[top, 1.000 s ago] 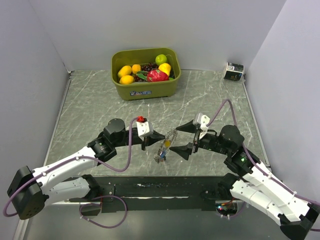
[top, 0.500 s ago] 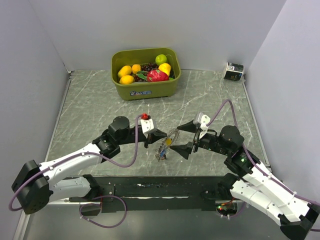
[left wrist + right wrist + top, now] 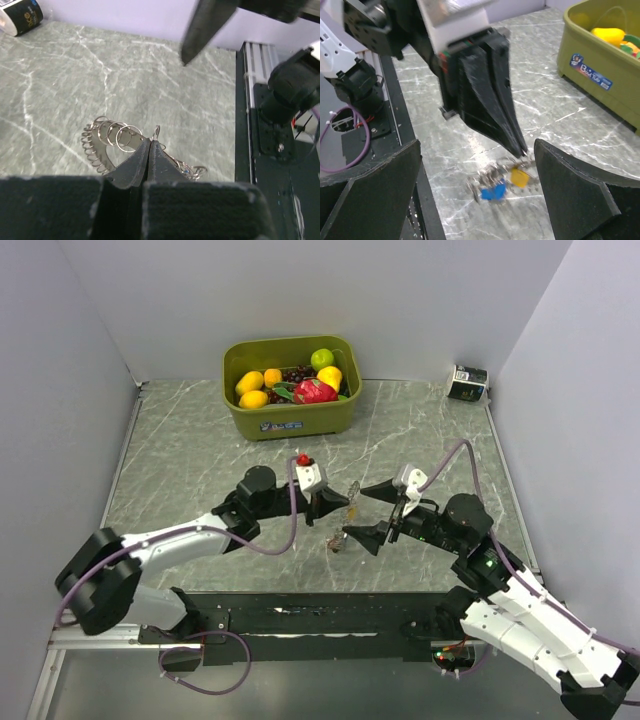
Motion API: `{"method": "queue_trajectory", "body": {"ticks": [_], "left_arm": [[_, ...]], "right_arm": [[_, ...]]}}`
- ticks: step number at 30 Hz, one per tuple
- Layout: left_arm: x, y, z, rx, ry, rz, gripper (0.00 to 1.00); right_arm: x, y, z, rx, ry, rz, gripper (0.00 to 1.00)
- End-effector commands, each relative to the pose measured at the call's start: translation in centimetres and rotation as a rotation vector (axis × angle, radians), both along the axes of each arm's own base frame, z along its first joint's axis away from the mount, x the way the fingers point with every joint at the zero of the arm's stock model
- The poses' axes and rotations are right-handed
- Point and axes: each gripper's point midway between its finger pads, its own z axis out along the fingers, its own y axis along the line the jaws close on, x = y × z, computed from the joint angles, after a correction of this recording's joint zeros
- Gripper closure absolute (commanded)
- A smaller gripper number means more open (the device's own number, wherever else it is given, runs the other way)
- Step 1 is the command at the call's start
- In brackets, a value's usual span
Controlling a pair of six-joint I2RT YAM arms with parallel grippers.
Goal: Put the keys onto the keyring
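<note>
My left gripper [image 3: 334, 508] is shut on a thin wire ring [image 3: 156, 132] of the keyring [image 3: 111, 138], a metal bunch with a coiled edge and several loose rings. Beneath its black fingers [image 3: 492, 97] hang blurred keys, one with a blue head [image 3: 491, 192] and one with a yellow head [image 3: 520, 176], well above the marble table [image 3: 200, 450]. In the top view the bunch [image 3: 337, 542] shows between the two arms. My right gripper [image 3: 368, 511] stands wide open facing the bunch, one finger on each side of it, touching nothing.
A green tub of toy fruit [image 3: 291, 386] stands at the back centre. A small dark box [image 3: 467, 382] lies in the far right corner. A black rail [image 3: 320, 615] runs along the near edge, and grey walls close three sides.
My left gripper has moved right and away from the near edge, carrying the keyring bunch closer to the right gripper's open fingers. The right arm has hardly moved.
</note>
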Motion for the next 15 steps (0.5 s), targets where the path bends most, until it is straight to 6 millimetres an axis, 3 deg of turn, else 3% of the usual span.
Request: {"method": "queue_trajectory", "body": {"ticks": [1,11,15], "left_arm": [[1.0,-2.0,6.6,-0.200,-0.097,-0.040,0.99],[2.8,-5.1,8.1,-0.305,-0.103,-0.098,0.99],[3.4,-5.6,5.7,-0.319,-0.045,-0.097,0.99]], "right_arm": [[0.2,-0.8,1.9,0.047,-0.045,-0.048,0.00],[0.5,-1.9,2.8,0.045,-0.049,-0.109,0.00],[0.8,-2.0,2.4,0.040,-0.044,-0.124,0.00]]}}
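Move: The left hand still pinches the keyring, which hangs with its middle about 4 cm below those fingertips and 1 cm back. The open right gripper it is brought to lies about 3 cm right, 3 cm back and 3 cm above the left hand. From the right hand, the keyring's middle is some 2 cm ahead, 3 cm left and 6 cm down; on it the yellow key sits 3 cm ahead, 2 cm left, 5 cm down, and the blue key 1 cm ahead, 4 cm left, 8 cm down. Rightward and outward, then also upward, the left hand carries the pinched keyring about 5 cm right, 3 cm forward and 3 cm up, crossing close by the right gripper's outer fingertip while its own fingers tip up some 10 degrees. The right gripper, kept wide open, eases about 1 cm right and swings 5 degrees clockwise; whether it touches the keyring can't be seen. ##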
